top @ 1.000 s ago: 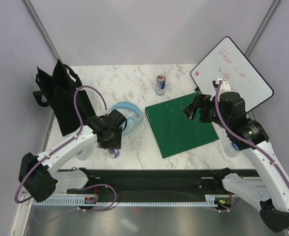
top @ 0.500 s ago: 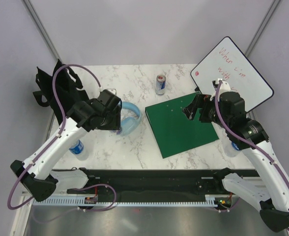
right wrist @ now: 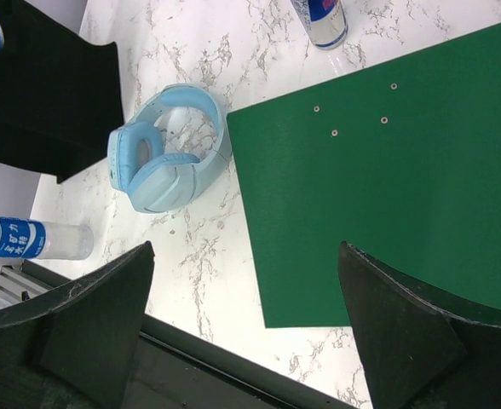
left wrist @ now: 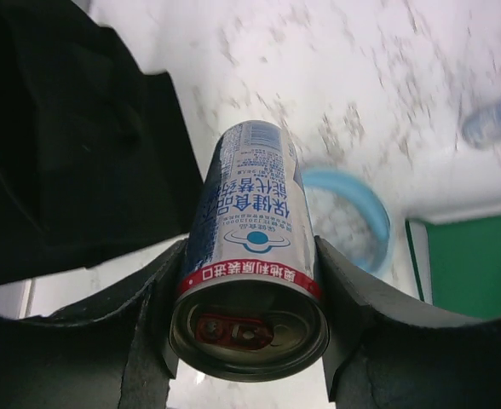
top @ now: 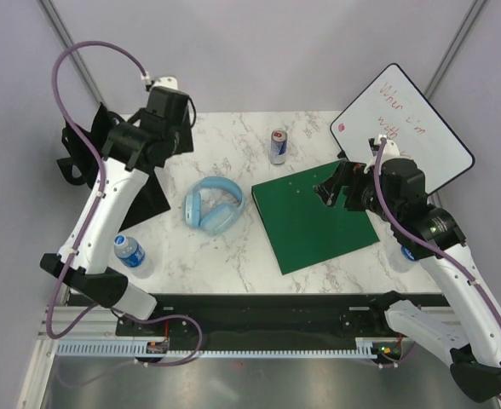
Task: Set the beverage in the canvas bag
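Note:
My left gripper is shut on a blue-and-white beverage can, gripped across its body with the top end towards the camera. It holds the can in the air beside the edge of the black canvas bag. In the top view the left gripper hangs over the bag at the far left of the table; the can is hidden there. My right gripper is open and empty above the near edge of a green board; it also shows in the top view.
Light blue headphones lie mid-table. A second can stands at the back centre. A water bottle stands at the front left. A whiteboard leans at the back right, and the green board lies right of centre.
My left arm has lifted the can from the front of the table and swung it back and left, past the headphones, to the bag. The right arm has not moved.

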Controlling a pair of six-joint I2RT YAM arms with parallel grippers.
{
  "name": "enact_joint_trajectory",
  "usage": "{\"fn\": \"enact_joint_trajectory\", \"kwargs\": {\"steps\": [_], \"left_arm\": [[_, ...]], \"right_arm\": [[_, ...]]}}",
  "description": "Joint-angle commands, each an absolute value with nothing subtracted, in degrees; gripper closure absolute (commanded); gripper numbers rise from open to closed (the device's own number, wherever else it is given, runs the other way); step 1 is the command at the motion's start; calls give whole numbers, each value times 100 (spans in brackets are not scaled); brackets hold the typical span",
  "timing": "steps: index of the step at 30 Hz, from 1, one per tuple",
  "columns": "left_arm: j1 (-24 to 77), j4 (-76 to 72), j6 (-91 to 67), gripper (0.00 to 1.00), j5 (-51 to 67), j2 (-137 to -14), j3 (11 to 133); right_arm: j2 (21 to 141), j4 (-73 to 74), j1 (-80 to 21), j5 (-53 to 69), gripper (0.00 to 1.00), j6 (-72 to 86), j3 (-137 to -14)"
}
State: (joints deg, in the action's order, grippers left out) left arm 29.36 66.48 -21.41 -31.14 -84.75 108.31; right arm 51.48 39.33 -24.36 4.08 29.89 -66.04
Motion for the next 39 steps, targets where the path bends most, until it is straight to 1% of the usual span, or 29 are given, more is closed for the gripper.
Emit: {"fn": "enact_joint_trajectory", "kwargs": {"steps": [1, 4, 8, 15, 18, 24, 28, 32, 36, 39], "left_arm": [[2137, 6029, -1380, 98, -3393, -8867, 12056], [1627, 6003, -1248, 98, -3340, -9008, 12462], [1187, 5784, -1003, 98, -3524, -8947, 12481], [537, 5485, -853, 98, -3630, -8508, 12042], [352, 5475, -879, 98, -3428, -8359, 11875], [176, 5519, -976, 98, -3252, -8183, 11329], [167, 5975, -940, 98, -3138, -8244, 11548], [158, 6047, -897, 98, -3129, -8262, 11662], [123, 6100, -783, 98, -3524, -8367, 11672], [35, 6143, -756, 98, -3542, -8429, 11672]], "right_arm": [[5159, 3586, -2426, 492, 4, 3094, -6574], [5142, 3507, -2426, 518, 4, 3120, -6469], [5177, 3480, -2426, 510, 4, 3111, -6390], [5300, 3437, -2426, 571, 4, 3085, -6381], [5431, 3480, -2426, 510, 4, 3032, -6451], [5529, 3604, -2426, 422, 4, 2988, -6741], [5511, 3621, -2426, 422, 4, 3006, -6750], [5484, 3621, -2426, 466, 4, 3015, -6724], [5493, 3569, -2426, 501, 4, 3015, -6680], [5493, 3507, -2426, 484, 4, 2988, -6653]]}}
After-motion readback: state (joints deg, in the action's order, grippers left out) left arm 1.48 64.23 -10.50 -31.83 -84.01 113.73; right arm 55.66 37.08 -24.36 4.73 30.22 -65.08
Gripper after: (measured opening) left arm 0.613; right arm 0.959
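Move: The left hand already holds the can in the air; the canvas bag's mouth lies about 17 cm to its left, some 2 cm ahead and 10 cm below. On the table beneath, the headphones lie about 6 cm right and 4 cm back, 30 cm down, and the water bottle some 12 cm left, 17 cm back and 23 cm down. From the right hand the bag's mouth is roughly 48 cm left, 10 cm ahead and 6 cm below. Still gripping the can, the left hand swings some 18 cm left to the bag's mouth, turning counter-clockwise. ##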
